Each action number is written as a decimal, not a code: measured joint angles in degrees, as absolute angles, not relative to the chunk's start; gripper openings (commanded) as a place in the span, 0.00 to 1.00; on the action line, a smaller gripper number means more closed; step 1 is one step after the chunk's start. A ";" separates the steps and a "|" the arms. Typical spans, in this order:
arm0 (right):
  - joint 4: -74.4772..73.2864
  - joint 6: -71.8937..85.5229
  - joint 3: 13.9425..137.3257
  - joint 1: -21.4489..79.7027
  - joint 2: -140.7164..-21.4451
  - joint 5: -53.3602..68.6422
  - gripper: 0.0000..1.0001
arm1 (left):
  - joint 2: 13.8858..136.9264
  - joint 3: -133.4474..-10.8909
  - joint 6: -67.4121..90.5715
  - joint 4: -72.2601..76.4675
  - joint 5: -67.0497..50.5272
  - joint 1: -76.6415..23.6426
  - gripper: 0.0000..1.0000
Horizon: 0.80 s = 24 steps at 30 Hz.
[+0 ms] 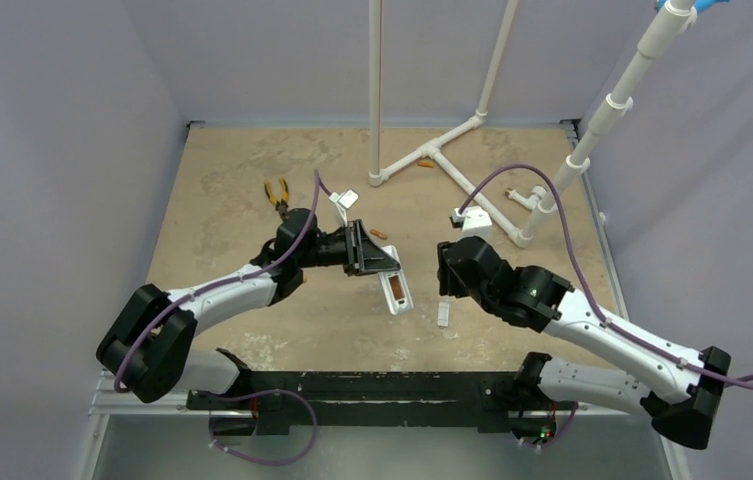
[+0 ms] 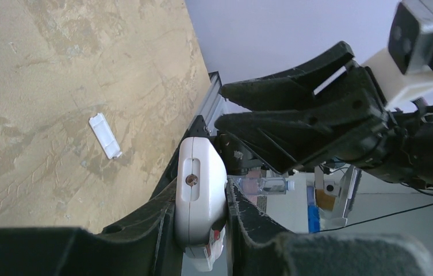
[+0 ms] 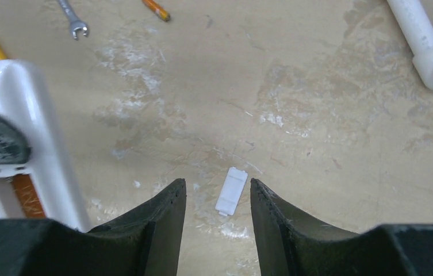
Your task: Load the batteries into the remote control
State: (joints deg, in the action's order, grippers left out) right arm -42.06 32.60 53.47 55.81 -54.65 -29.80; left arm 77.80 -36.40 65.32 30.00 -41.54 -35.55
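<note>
My left gripper (image 2: 200,192) is shut on the white remote control (image 2: 199,172), held above the table with its back up. An orange battery (image 1: 393,288) lies in the remote's recess (image 3: 27,195). A second battery (image 1: 380,234) lies loose on the table behind the remote (image 1: 404,303); it also shows in the right wrist view (image 3: 156,9). My right gripper (image 3: 218,185) hangs open, holding nothing, just right of the remote (image 3: 35,126). Right below its fingers the small white cover plate (image 3: 231,191) lies flat on the table (image 1: 443,316).
Yellow-handled pliers (image 1: 276,192) and a small silver wrench (image 3: 73,20) lie at the back left. A white PVC pipe frame (image 1: 432,155) stands at the back, with a pipe foot (image 3: 426,40) near my right arm. Another small orange piece (image 1: 425,164) lies by the frame.
</note>
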 measured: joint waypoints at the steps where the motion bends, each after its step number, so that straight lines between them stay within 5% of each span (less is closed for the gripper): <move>1: -42.02 33.12 52.95 54.87 -54.76 -29.61 0.44 | 77.67 -36.38 65.23 29.69 -41.54 -35.48 0.00; 24: -31.55 42.54 32.45 46.61 -59.64 -16.78 0.42 | 76.16 -35.07 64.71 27.77 -41.52 -35.09 0.00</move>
State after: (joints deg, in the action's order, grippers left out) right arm -31.55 42.54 32.45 46.61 -59.64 -16.78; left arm 76.16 -35.07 64.71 27.77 -41.52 -35.09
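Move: The white battery cover lies flat on the table about 19 cm below the right hand, some 3 cm back and 2 cm to its right. The remote, held in the left fingers with its battery bay open, is roughly 11 cm to the right hand's left, 1 cm back and level in height. A loose battery lies on the table 17 cm ahead and 13 cm left. From the left hand, the cover is some 13 cm right, 4 cm back and 19 cm down. Towards the battery cover on the table the right hand sinks about 14 cm, fast at first and then easing, edging a little right and then back as it leaves the remote's side. The wrist tips the fingers some 20 degrees steeper; they stay half open on the way and don't yet reach the cover. ##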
